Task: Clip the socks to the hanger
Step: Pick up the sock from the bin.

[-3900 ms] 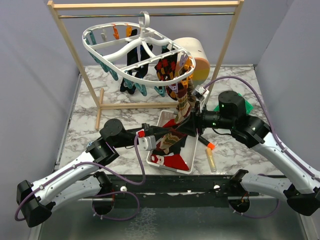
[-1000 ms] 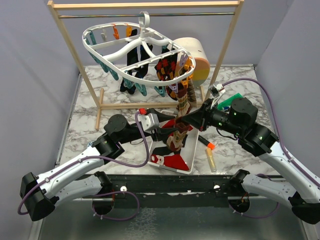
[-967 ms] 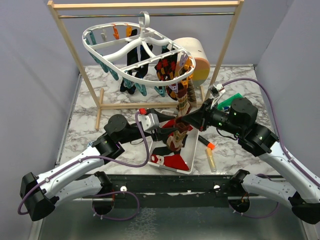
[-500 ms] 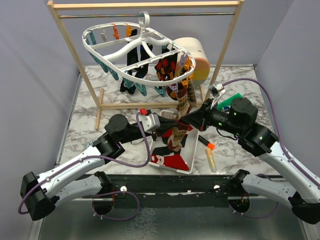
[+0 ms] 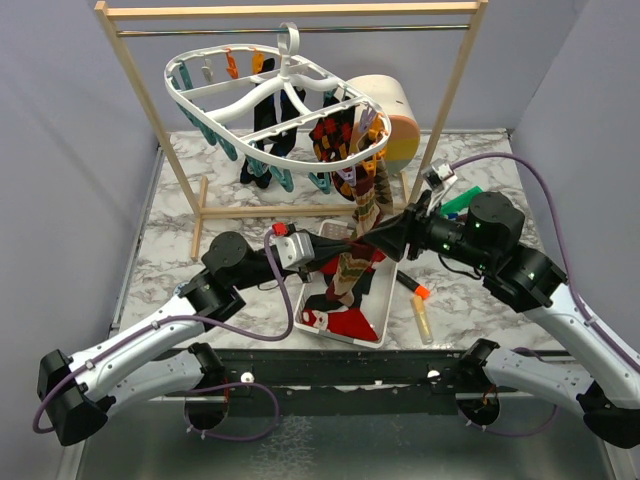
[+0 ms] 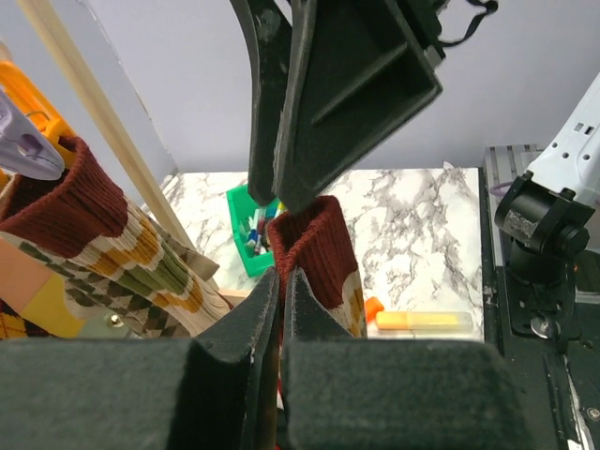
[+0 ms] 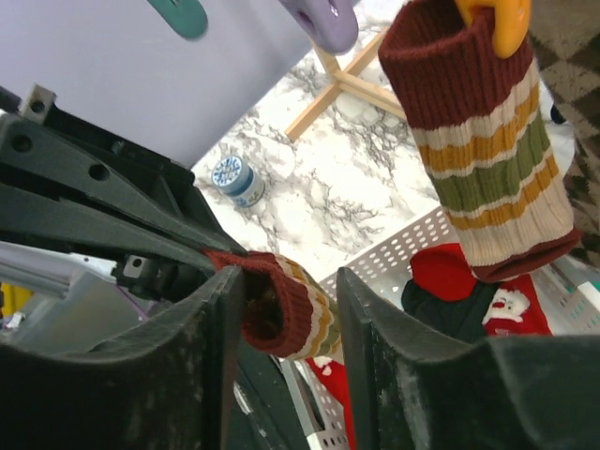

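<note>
My left gripper (image 5: 333, 246) is shut on the maroon cuff of a striped sock (image 5: 347, 272) and holds it above the white tray (image 5: 375, 318); the grip shows in the left wrist view (image 6: 281, 281), cuff (image 6: 314, 248). My right gripper (image 5: 388, 238) is open, its fingers on either side of that cuff (image 7: 281, 314), gripper (image 7: 291, 281). The white hanger (image 5: 215, 92) hangs from the rod with black and argyle socks clipped on. A matching striped sock (image 7: 487, 159) hangs from an orange clip (image 7: 497, 19). Red and black socks (image 5: 350, 322) lie in the tray.
A wooden rack (image 5: 140, 90) carries the hanger. A beige cylinder (image 5: 392, 112) stands behind it. A green box (image 5: 462, 203), an orange marker (image 5: 421, 291) and a yellow tube (image 5: 423, 320) lie at the right. A small tin (image 7: 234, 178) sits on the marble.
My left gripper has lifted the striped sock a little. My right gripper pulled back to the right and now brackets the cuff.
</note>
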Action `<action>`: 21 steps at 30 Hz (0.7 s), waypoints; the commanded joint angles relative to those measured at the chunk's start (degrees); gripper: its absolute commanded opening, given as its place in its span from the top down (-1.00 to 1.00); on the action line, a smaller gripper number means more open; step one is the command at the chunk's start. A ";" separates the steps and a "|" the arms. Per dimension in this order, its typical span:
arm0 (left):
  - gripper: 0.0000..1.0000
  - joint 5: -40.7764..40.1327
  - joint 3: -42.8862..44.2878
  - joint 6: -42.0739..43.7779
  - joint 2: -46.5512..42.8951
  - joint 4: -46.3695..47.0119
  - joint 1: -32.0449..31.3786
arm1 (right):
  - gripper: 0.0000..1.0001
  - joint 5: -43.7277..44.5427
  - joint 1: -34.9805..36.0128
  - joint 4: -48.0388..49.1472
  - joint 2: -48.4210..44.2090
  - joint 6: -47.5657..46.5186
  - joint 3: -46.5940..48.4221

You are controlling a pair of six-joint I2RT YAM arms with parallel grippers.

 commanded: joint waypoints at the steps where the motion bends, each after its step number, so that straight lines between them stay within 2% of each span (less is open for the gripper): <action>1: 1.00 -0.97 -1.74 1.94 -2.53 0.71 -0.24 | -0.05 3.12 0.28 -3.73 -0.29 -2.37 4.97; 6: 1.00 -3.09 -2.37 4.40 -5.01 -0.17 -0.30 | -0.18 6.66 0.28 -4.86 0.06 -5.29 8.58; 10: 1.00 -5.13 -0.63 8.11 -6.51 -2.91 -0.28 | -0.24 10.62 0.28 -2.06 -0.47 -7.25 9.33; 16: 1.00 -8.24 4.38 14.72 -6.99 -8.92 -0.30 | -0.30 10.14 0.31 -2.98 3.10 -13.50 15.58; 21: 1.00 -11.22 4.37 17.07 -7.26 -9.16 -0.29 | -0.32 8.90 0.28 -1.23 6.23 -13.32 18.61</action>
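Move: The purple clip on the hanger's near rim lies about 8 cm ahead of the right hand, 4 cm to its left and 10 cm above. The clipped striped sock hangs about 9 cm ahead of that hand and 4 cm higher; the nearest teal clip is some 4 cm left of the purple one and a shade nearer. The bin is some 30 cm below. From the left hand, already pinching the loose sock's cuff, the purple clip is about 9 cm ahead, 1 cm left and 11 cm up. The right hand, its fingers already parted around the cuff of the striped sock, opens a bit wider and rises clear of it by some 9 cm, easing about 3 cm forward and tilting up by roughly 15 degrees, so that it comes up facing the empty purple clip. Meanwhile the left hand keeps its shut pinch on the cuff and carries the sock about 3.5 cm left and as much up, the rise coming mostly late, while the wrist rolls and swings its fingers slightly forward. ##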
